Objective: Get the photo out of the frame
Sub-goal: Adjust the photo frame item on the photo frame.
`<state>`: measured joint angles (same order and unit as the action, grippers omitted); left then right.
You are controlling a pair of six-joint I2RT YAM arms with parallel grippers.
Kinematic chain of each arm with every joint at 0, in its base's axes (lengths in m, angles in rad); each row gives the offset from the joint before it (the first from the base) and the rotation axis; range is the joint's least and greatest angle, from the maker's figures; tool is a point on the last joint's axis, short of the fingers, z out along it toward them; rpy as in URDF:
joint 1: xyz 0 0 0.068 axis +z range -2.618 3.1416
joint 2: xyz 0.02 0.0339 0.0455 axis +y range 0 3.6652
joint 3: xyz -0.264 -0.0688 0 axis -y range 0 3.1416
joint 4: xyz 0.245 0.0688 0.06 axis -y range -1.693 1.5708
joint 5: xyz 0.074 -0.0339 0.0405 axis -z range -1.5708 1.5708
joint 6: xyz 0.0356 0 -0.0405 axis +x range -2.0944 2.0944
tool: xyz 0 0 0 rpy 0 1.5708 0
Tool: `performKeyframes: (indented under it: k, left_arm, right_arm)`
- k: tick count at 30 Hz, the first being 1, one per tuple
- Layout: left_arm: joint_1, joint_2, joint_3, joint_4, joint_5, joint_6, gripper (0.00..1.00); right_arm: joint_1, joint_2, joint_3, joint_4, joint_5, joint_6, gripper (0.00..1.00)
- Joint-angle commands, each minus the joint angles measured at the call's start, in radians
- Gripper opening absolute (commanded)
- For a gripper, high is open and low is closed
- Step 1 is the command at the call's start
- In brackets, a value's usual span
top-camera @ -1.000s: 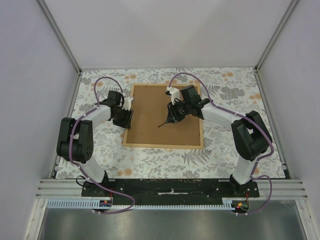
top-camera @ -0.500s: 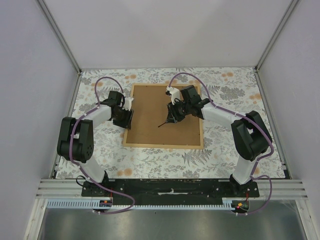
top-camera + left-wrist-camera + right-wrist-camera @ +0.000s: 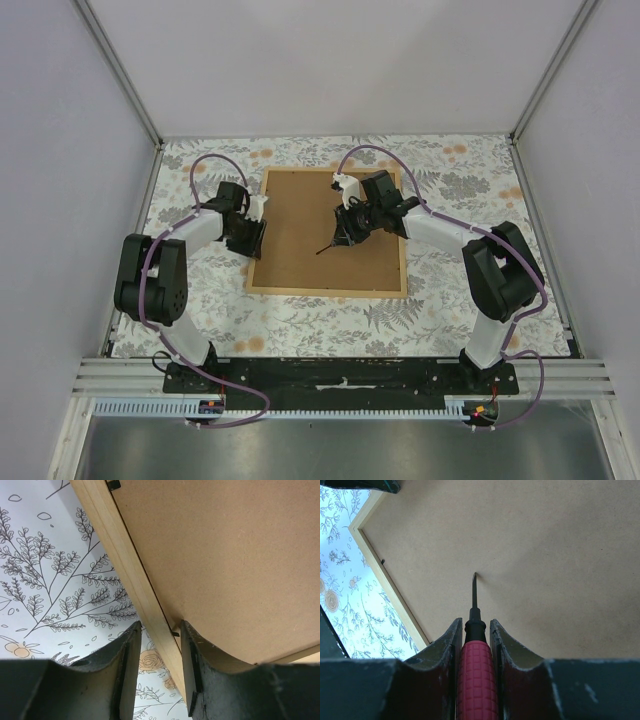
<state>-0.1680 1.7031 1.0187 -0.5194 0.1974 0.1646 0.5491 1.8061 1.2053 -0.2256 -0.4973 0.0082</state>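
The frame (image 3: 327, 291) lies face down on the table, its brown backing board (image 3: 310, 215) up. The photo is hidden under the board. My left gripper (image 3: 254, 232) is open at the frame's left edge. In the left wrist view (image 3: 161, 625) its jaws straddle the tan wooden strip (image 3: 115, 550), with a gap on the left side. My right gripper (image 3: 346, 230) is shut on a red-handled screwdriver (image 3: 477, 680). The dark shaft tip (image 3: 474, 575) rests on the board (image 3: 545, 555) near the frame's middle.
A floral cloth (image 3: 450, 185) covers the table. Small black retaining clips (image 3: 114, 484) sit along the inner edge of the left strip. Grey walls enclose the table on three sides. The arm bases stand at the near edge.
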Motion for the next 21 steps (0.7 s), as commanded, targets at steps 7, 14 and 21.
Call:
performKeyframes:
  k: [7,14,21]
  left_arm:
    - [0.013,0.006,0.023,-0.064,0.020,0.032,0.44]
    - [0.013,0.032,0.027,-0.034,0.004,0.023,0.24]
    - [0.013,-0.008,0.018,-0.034,0.031,0.023,0.03]
  right_arm:
    - [0.008,0.042,-0.009,-0.038,0.032,-0.016,0.00]
    - [0.008,0.042,-0.006,-0.041,0.032,-0.016,0.00]
    - [0.008,0.056,-0.007,-0.043,0.036,-0.016,0.00]
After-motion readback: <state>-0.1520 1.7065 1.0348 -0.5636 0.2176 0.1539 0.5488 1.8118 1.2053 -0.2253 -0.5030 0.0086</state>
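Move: The photo frame's left bar already lies between my left hand's half-open fingers, level with them and hardly a centimetre lower; a small black tab sits on its inner edge, about 1 cm to the right. From that hand, the frame's near left corner is some 8 cm back and 1 cm left, and the screwdriver tip about 13 cm right and 1 cm ahead. From my right hand, the gripped stretch of bar is about 19 cm left, 2 cm back and 7 cm below. Staying low astride the frame's left bar, I ease my left hand back about half a centimetre along it with hardly any tilt, then shut the fingers from both sides until they pinch the wood, one outside, one on the inner edge. My right hand stays put, still gripping the screwdriver pointed at the backboard. ##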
